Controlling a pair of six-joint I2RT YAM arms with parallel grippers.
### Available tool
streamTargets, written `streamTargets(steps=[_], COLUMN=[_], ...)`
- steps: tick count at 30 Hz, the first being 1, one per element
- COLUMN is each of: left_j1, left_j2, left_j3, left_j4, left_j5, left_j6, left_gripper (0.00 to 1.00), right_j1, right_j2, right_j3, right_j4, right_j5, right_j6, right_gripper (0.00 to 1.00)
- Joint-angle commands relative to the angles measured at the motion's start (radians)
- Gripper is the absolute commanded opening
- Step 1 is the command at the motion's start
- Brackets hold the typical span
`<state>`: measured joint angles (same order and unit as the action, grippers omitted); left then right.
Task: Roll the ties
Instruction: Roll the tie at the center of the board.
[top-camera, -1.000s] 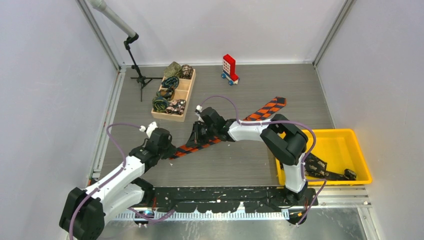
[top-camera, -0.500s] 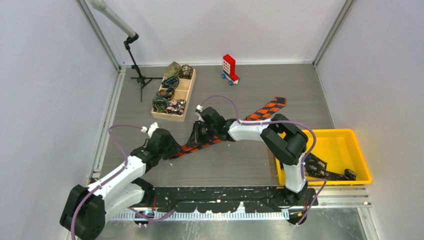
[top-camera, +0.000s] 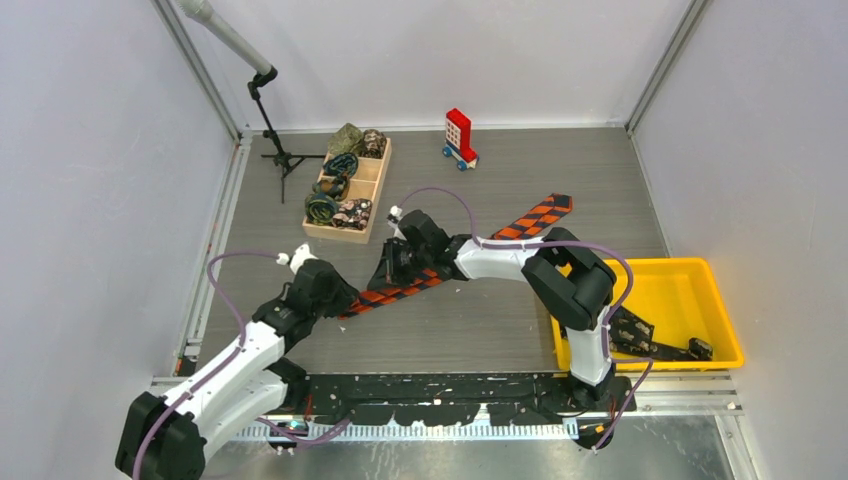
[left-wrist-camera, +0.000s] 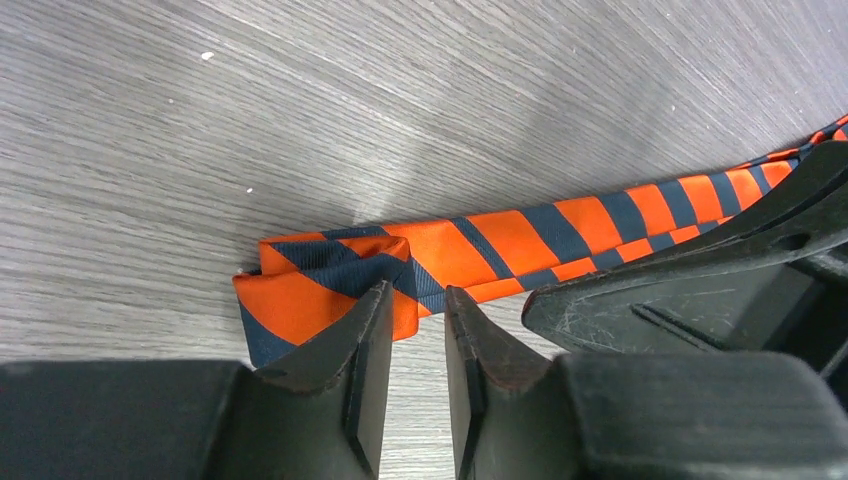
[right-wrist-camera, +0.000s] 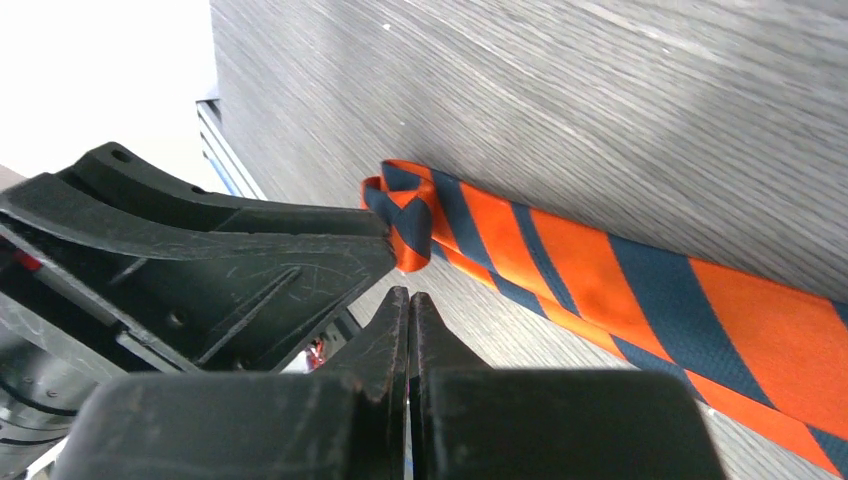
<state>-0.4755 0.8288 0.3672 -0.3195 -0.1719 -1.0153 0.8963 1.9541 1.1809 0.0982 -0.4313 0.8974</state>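
Observation:
The orange-and-black tie (top-camera: 470, 252) lies flat and diagonal on the table, wide end at the far right. Its narrow end (left-wrist-camera: 330, 285) is folded over once. My left gripper (top-camera: 345, 300) sits at that fold; in the left wrist view its jaws (left-wrist-camera: 418, 295) stand a narrow gap apart, with the fold's edge partly between them and one fingertip (left-wrist-camera: 375, 300) over the fold. My right gripper (top-camera: 388, 275) is shut and empty beside the tie, close to the fold; in the right wrist view (right-wrist-camera: 409, 296) the tie (right-wrist-camera: 620, 290) runs to its right.
A wooden tray (top-camera: 335, 236) with several rolled ties (top-camera: 322, 207) stands at the back left, next to a black stand (top-camera: 280, 155). A red-and-white toy block (top-camera: 459, 137) is at the back. A yellow bin (top-camera: 700, 272) is at the right.
My left gripper has shifted a little toward the tie's folded narrow end. The right gripper has edged slightly up and left. The tie has barely moved.

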Motion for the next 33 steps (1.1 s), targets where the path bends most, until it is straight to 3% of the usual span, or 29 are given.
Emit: streamTargets(steps=[1,9,33], left_j1=[0.003,0.003,0.003], left_j2=[-0.045,-0.073,-0.089], left_j3=[-0.001,-0.018,-0.057], left_j4=[-0.040,-0.081,-0.076], left_j5=[-0.040,-0.063,-0.069], left_j6=[0.003,-0.002,-0.014], left_gripper=[0.26,0.00,0.00], right_j1=[0.013,0.030,0.074], right_j2=[-0.020,0.009,0.175], right_j3=[0.069,0.108,0.195], right_j4=[0.040,0.048,0.072], right_j5=[-0.027,-0.041,-0.069], right_j6=[0.022,0.042,0.074], right_gripper=[0.02,0.02,0.01])
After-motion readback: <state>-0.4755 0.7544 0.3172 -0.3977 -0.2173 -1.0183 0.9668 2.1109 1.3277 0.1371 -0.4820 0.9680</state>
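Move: About 2 cm to the left of the left hand, roughly level with it ahead-to-back and 3 cm below, lies the rolled end of the striped tie; from the right hand it is some 5 cm left, 2 cm back and 4 cm down. The wooden box stands roughly 23 cm ahead of the left hand and 1 cm left. The flat tie strip's middle lies about 8 cm ahead and 20 cm right of the right hand. Arching over the tie towards its rolled end, the right hand keeps its fingers shut, travels about 5 cm left and slightly back, rises some 3 cm and then sinks 4 cm beside the roll. The left hand shuts its partly open fingers while easing left and back about 2.5 cm and sinking, bringing the tips to the roll's near edge. ##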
